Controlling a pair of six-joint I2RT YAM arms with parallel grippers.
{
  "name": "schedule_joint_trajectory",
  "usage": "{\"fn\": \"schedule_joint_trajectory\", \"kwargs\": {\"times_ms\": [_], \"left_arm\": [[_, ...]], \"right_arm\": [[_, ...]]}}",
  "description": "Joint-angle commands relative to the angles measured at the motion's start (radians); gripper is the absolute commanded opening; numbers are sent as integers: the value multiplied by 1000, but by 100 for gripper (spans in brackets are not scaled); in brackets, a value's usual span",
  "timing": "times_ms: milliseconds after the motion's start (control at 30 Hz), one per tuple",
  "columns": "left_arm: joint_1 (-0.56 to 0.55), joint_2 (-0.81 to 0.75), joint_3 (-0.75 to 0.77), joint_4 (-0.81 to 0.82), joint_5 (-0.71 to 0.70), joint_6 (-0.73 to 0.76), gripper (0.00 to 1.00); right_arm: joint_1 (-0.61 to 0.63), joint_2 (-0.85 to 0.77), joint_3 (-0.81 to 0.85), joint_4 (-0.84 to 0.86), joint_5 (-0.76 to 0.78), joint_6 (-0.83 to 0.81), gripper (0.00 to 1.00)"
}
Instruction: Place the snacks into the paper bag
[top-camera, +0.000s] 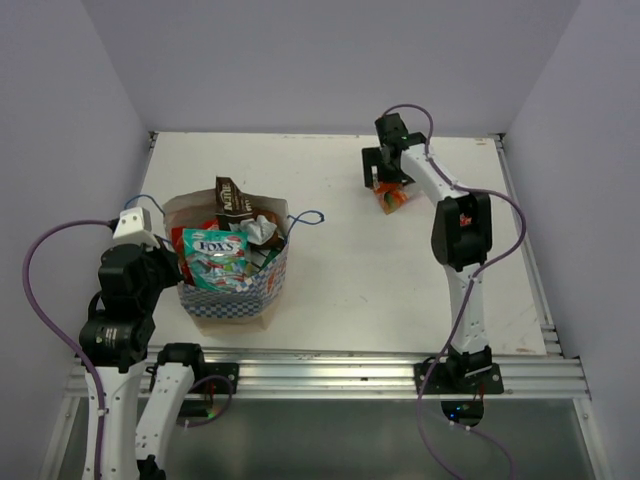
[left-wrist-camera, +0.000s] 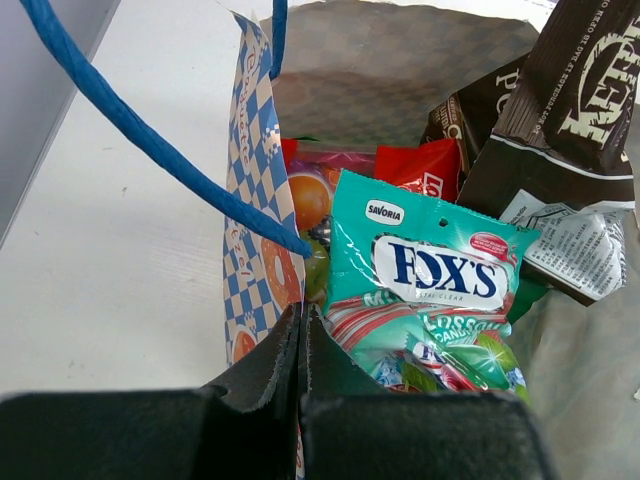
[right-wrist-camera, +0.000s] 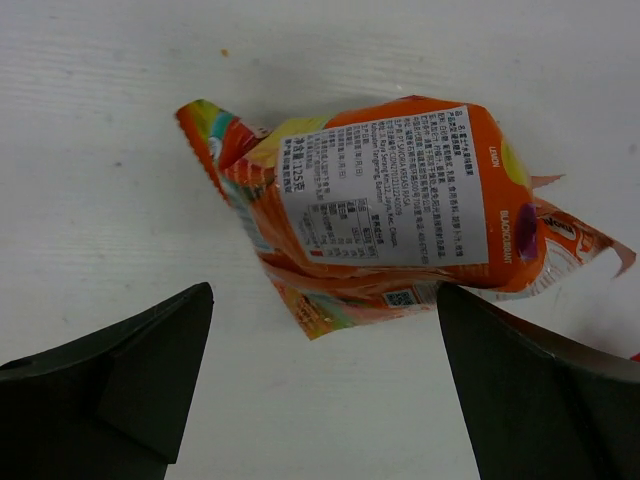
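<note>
The paper bag stands open at the front left, white with a blue checked band. Inside lie several snacks: a teal FOX'S packet, a brown bag and a red pack. My left gripper is shut on the bag's near rim, and in the top view the left gripper sits at the bag's left side. An orange packet lies on the table at the back right, label side up. My right gripper hovers open just short of the orange packet, with nothing between its fingers.
Blue cord handles hang off the bag's sides; one handle crosses the left wrist view. Grey walls close in the white table on three sides. A metal rail runs along the near edge.
</note>
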Motion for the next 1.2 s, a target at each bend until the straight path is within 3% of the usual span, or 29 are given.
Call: {"fn": "schedule_joint_trajectory", "kwargs": {"times_ms": [0, 167, 233, 267, 300, 367, 400, 433, 533, 767, 867, 967, 1167], "left_arm": [[-8, 6, 43, 53, 4, -2, 0], [-8, 26, 49, 56, 15, 4, 0], [-8, 34, 58, 55, 15, 7, 0], [-8, 37, 61, 55, 13, 8, 0], [-8, 35, 69, 50, 13, 8, 0], [-8, 37, 72, 48, 12, 13, 0], [-8, 35, 75, 42, 12, 15, 0], [-8, 35, 75, 41, 10, 15, 0], [-8, 28, 62, 47, 19, 8, 0], [-8, 19, 43, 61, 36, -15, 0], [-8, 12, 42, 59, 42, -18, 0], [-8, 6, 43, 53, 42, -18, 0], [-8, -11, 45, 41, 45, -18, 0]], "right_arm": [[-51, -68, -70, 60, 93, -48, 99], [-80, -31, -123, 76, 87, -61, 99], [-80, -2, -135, 80, 63, -56, 92], [-80, 10, -138, 76, 57, -56, 84], [-80, 30, -138, 70, 53, -51, 65], [-80, 41, -149, 50, 43, -53, 39], [-80, 38, -158, 47, 43, -53, 8], [-80, 9, -176, 57, 43, -56, 2], [-80, -46, -232, 99, 38, -61, 0], [25, -293, -129, 47, -100, -38, 0], [187, -367, 56, -13, -169, -42, 0], [295, -410, 139, -29, -249, -31, 0], [576, -350, 311, -104, -313, -16, 0]]}}
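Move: Just right of the open right fingers lies the orange snack, about 5 cm off, level front to back and some 5 cm lower. The red snack is roughly 21 cm to that hand's right and 11 cm nearer the base, while the bag's middle stands about 37 cm left and 27 cm back. From the left hand, pinching the bag's rim, the orange snack is some 33 cm ahead and 52 cm right. Sliding about 7 cm right and sinking 4 cm onto the orange snack, the right hand shuts its open fingers and pinches it. It then swings left and up, some 30 cm each, drawing back about half as far towards the bag, while the wrist turns counter-clockwise about 40 degrees and the fingertips tip upward. The left hand keeps its hold on the bag's rim. ##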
